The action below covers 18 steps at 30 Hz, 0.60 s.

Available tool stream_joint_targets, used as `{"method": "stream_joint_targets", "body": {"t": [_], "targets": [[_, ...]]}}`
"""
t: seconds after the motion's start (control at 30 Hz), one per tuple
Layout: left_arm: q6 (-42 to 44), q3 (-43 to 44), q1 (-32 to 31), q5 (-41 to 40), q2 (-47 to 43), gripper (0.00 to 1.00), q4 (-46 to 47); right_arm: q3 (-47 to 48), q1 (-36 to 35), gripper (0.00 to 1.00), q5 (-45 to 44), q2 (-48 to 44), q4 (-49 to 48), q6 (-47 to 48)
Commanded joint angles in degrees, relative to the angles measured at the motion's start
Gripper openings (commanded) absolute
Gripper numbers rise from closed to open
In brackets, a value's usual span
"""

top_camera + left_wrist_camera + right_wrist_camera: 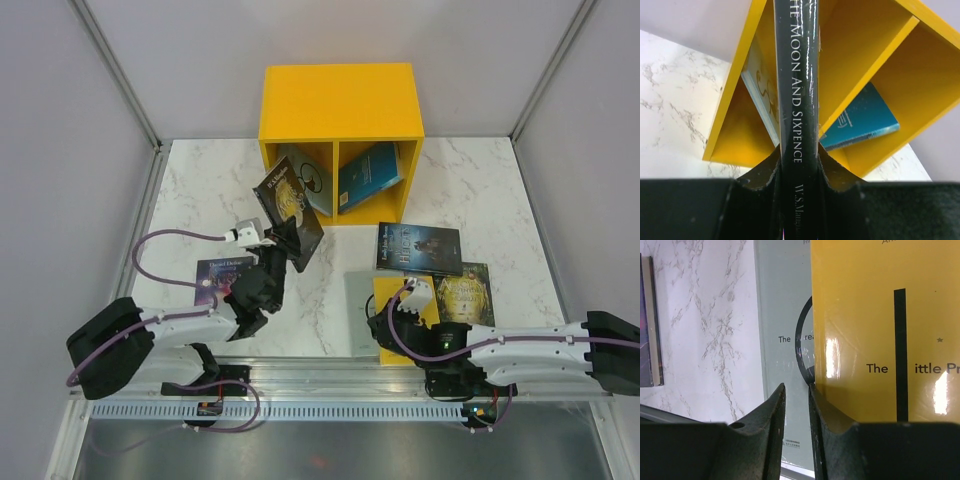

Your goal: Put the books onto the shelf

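Note:
My left gripper [283,243] is shut on a dark book [290,200], held upright by its spine [797,75] in front of the yellow shelf [340,100], near the divider. A light blue book [312,178] leans in the shelf's left compartment and a teal book [370,175] in the right one. Near the front edge my right gripper [412,297] hovers low, jaws slightly apart with nothing between them. Its right finger [822,415] is at the left edge of a yellow book [865,315]. That book lies over a pale grey-blue book [782,300].
A dark-covered book [418,247] and a green-gold book [468,292] lie flat on the marble table right of centre. A purple book [222,275] lies at the left, partly under my left arm. The metal rail runs along the near table edge.

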<state>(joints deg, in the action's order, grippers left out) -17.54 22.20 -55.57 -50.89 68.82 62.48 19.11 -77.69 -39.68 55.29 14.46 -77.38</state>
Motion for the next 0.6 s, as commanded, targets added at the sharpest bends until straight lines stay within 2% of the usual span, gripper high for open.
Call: {"method": "stream_joint_targets", "body": {"t": [0.0,0.2,0.57], "targets": [[6.2,5.9,1.5,-3.2,3.6,0.02,23.4,-1.1,-0.2,0.29,-0.1,-2.5,2.1,-0.9],[4.9,10.6,3.9,-2.7,11.0,0.02,24.9,-2.8,-0.2,0.27,1.1,-5.5,2.7,-1.9],[0.0,19.5,9.8,-2.5,24.8,0.02,30.5,-1.9,-0.4,0.25,2.7,-3.6,2.4,-1.3]]}}
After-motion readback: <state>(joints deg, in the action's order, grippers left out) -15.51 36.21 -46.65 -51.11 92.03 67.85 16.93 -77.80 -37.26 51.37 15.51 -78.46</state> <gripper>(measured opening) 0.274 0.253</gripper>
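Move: The left hand already grips the black Moon and Sixpence book by its spine, facing the shelf's left compartment, whose middle lies about 18 cm ahead, 2 cm right and 7 cm below. The light-blue book leans inside it, some 17 cm ahead and 4 cm right of the hand; the teal book is about 17 cm ahead and 18 cm right. From the right hand, that compartment is roughly 34 cm ahead, 16 cm left and 10 cm above. Keeping its pinch, the left hand carries the black book about 8 cm forward into the left compartment, sinking slightly. ##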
